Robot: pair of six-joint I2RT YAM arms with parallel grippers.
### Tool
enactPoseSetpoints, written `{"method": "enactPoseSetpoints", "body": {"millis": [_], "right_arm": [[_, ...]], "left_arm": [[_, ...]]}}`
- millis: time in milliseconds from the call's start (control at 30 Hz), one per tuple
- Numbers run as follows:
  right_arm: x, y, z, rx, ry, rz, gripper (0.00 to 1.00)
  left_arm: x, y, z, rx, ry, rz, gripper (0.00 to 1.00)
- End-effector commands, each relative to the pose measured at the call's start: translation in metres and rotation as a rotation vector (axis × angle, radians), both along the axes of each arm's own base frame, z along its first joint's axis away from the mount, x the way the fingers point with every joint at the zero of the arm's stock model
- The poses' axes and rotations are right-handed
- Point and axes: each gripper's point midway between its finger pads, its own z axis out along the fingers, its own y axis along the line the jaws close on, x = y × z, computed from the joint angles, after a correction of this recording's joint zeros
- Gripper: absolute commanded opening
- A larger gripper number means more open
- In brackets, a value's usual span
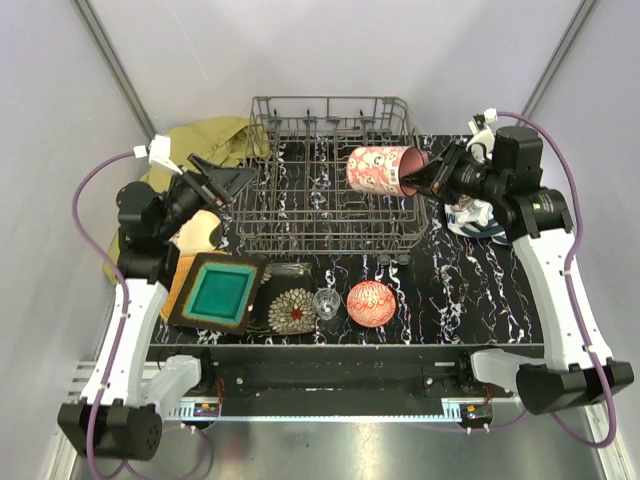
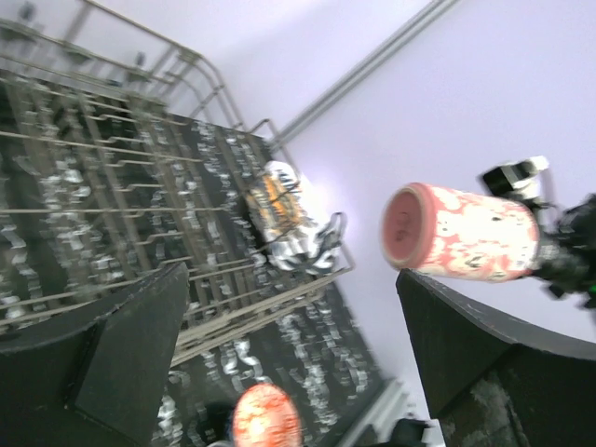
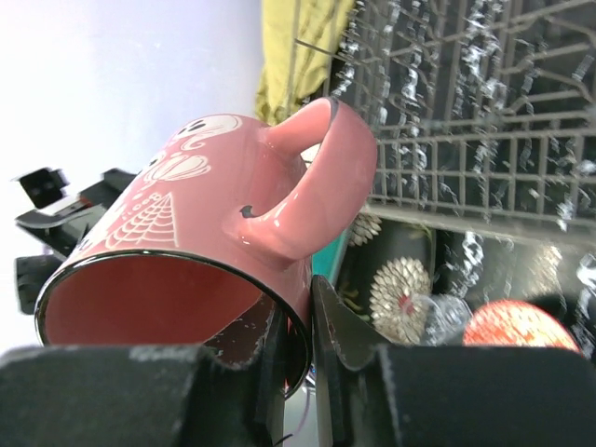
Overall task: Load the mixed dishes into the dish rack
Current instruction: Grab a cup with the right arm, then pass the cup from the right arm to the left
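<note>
My right gripper (image 1: 425, 181) is shut on the rim of the pink cup (image 1: 383, 168), one finger inside and one outside. It holds the cup on its side above the right part of the dish rack (image 1: 320, 240), handle up in the right wrist view (image 3: 186, 242). My left gripper (image 1: 236, 180) hangs open and holds nothing at the rack's left side. In front of the rack lie a teal square plate (image 1: 220, 290), a dark floral plate (image 1: 292, 308), a clear glass (image 1: 326, 302) and a red bowl (image 1: 370, 302). A cream plate (image 1: 200, 232) shows under my left arm.
An olive-yellow cloth (image 1: 215, 140) lies at the rack's back left. A white printed cloth (image 1: 478, 220) sits right of the rack, under my right arm. An orange plate edge (image 1: 176, 285) peeks out beside the teal plate.
</note>
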Motion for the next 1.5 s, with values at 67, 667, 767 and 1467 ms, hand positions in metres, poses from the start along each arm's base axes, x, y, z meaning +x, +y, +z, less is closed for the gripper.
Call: {"method": "enactPoseSetpoints", "body": {"millis": [67, 667, 767, 1467], "right_arm": [[0.018, 0.031, 0.059, 0.209, -0.219, 0.151, 0.00], [0.074, 0.076, 0.052, 0.501, -0.245, 0.133, 0.00], [0.073, 0.078, 0.054, 0.539, -0.261, 0.137, 0.00], [0.054, 0.099, 0.058, 0.675, -0.252, 0.273, 0.00]], "left_arm": [[0.006, -0.028, 0.038, -0.122, -0.079, -0.129, 0.99], [0.053, -0.084, 0.080, -0.319, -0.072, -0.117, 0.99], [0.053, -0.089, 0.076, -0.343, -0.064, -0.118, 0.99], [0.057, -0.111, 0.069, -0.402, -0.023, -0.164, 0.99]]}}
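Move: The right hand holds the cup by its rim, the cup's middle some 5 cm to its left and 2 cm farther out; the open left gripper it is being taken to is roughly 30 cm to the left, about level and no farther out. From the left hand the cup is about 25 cm to the right and 2 cm ahead. Below the right hand, the dish rack's middle lies some 17 cm ahead, 17 cm left and 30 cm down; the red bowl about 9 cm back, 7 cm left and 34 cm down. Keeping its grip on the cup's rim, the right hand carries the cup about 10 cm left and 8 cm forward high above the rack, dipping a little and rising again, while the wrist rolls its left side up some 35 degrees so the fingers come from slanting down to nearly level and the cup's base faces the left gripper. The left hand comes to meet it with fingers wide open, going about 11 cm right, 6 cm forward and 4 cm up with a roll of some 20 degrees, quick at first and then easing, until the base stands close before its fingertips. ##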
